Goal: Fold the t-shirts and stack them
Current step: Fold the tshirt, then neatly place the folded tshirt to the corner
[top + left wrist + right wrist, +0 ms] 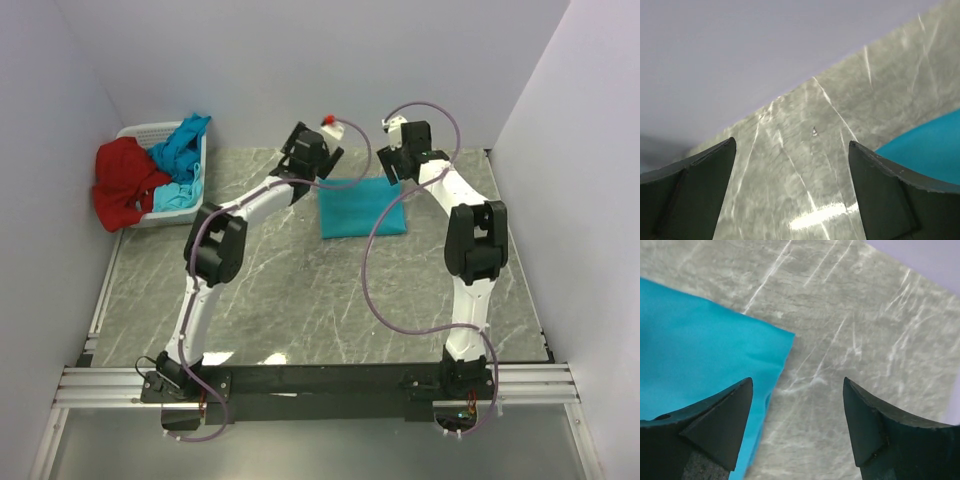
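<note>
A folded turquoise t-shirt (360, 207) lies flat near the back middle of the table. My left gripper (322, 160) hovers at its far left corner, open and empty; the left wrist view shows its jaws apart over bare table with the shirt's edge (930, 150) at the right. My right gripper (393, 165) hovers at the far right corner, open and empty; the right wrist view shows the shirt's corner (700, 345) under the left finger (720, 425). A red t-shirt (122, 182) and more turquoise t-shirts (182, 150) hang out of the basket.
A white plastic basket (172, 210) stands at the back left corner against the wall. White walls close in the table (300, 300) at the left, back and right. Purple cables loop from both arms.
</note>
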Motion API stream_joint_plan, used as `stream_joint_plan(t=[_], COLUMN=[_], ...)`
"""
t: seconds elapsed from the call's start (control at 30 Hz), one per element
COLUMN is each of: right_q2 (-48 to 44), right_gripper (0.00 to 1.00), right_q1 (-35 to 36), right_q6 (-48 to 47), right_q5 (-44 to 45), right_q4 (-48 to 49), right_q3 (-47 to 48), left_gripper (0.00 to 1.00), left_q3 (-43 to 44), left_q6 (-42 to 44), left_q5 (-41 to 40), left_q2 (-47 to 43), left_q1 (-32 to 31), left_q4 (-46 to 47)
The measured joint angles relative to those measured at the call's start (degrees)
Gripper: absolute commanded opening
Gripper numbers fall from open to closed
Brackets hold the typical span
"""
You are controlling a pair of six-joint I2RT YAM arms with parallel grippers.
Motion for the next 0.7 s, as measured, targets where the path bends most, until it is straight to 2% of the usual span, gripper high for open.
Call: stream_joint_plan(t=[0.13,0.3,0.43,0.6,0.7], right_q2=[-0.09,-0.09,-0.20,0.59,1.88], right_gripper=[0.78,0.79,0.79,0.77,0.75], right_q1=[-2.05,-5.73,-6.91,-7.32,-7.98], right_q6=[6.38,12.46,15.19,17.44,18.29], right_q5=[-4.66,-18.82,-25.49,-30.97,-32.63], right_q4=[-2.16,-9.03,-11.37,-14.51,-15.15], right_q3=[0.72,1.20,-1.57,-2.64,-2.60], left_gripper=[0.99,0.99,0.99,1.00,0.99], left_q3=[-5.22,-16.76,-25.92,-44.46,-53.22], left_q6=[-8.61,-18.08,-22.03,-23.50,-23.50], left_q5=[0.26,8.28,15.06,21.42,22.91], left_q2=[-9.18,-27.80,-40.11,-54.49,-59.47], left_q1=[1.01,1.95,1.62,1.33,1.33], left_q4=[-4.37,-9.68,-11.23,-12.02,-14.05])
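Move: The folded turquoise t-shirt's middle lies about 8 cm back and 9 cm to the left of the right hand, some 9 cm below it; this hand hovers near the far right corner. From the left hand the same t-shirt is roughly 11 cm back, 13 cm to the right and 13 cm below. The laundry basket stands some 36 cm to the left hand's left, about 3 cm back and 8 cm lower. Towards the t-shirt's right-hand edge the open right hand draws back about 8 cm and sinks 5 to 6 cm, drifting slightly left, while its fingers tip further down and its left side rolls up some 35 degrees. The empty left hand clears away, swinging about 26 cm back and some 7 cm left, first arching up nearly 14 cm, then dropping 8, fingers still wide open. ##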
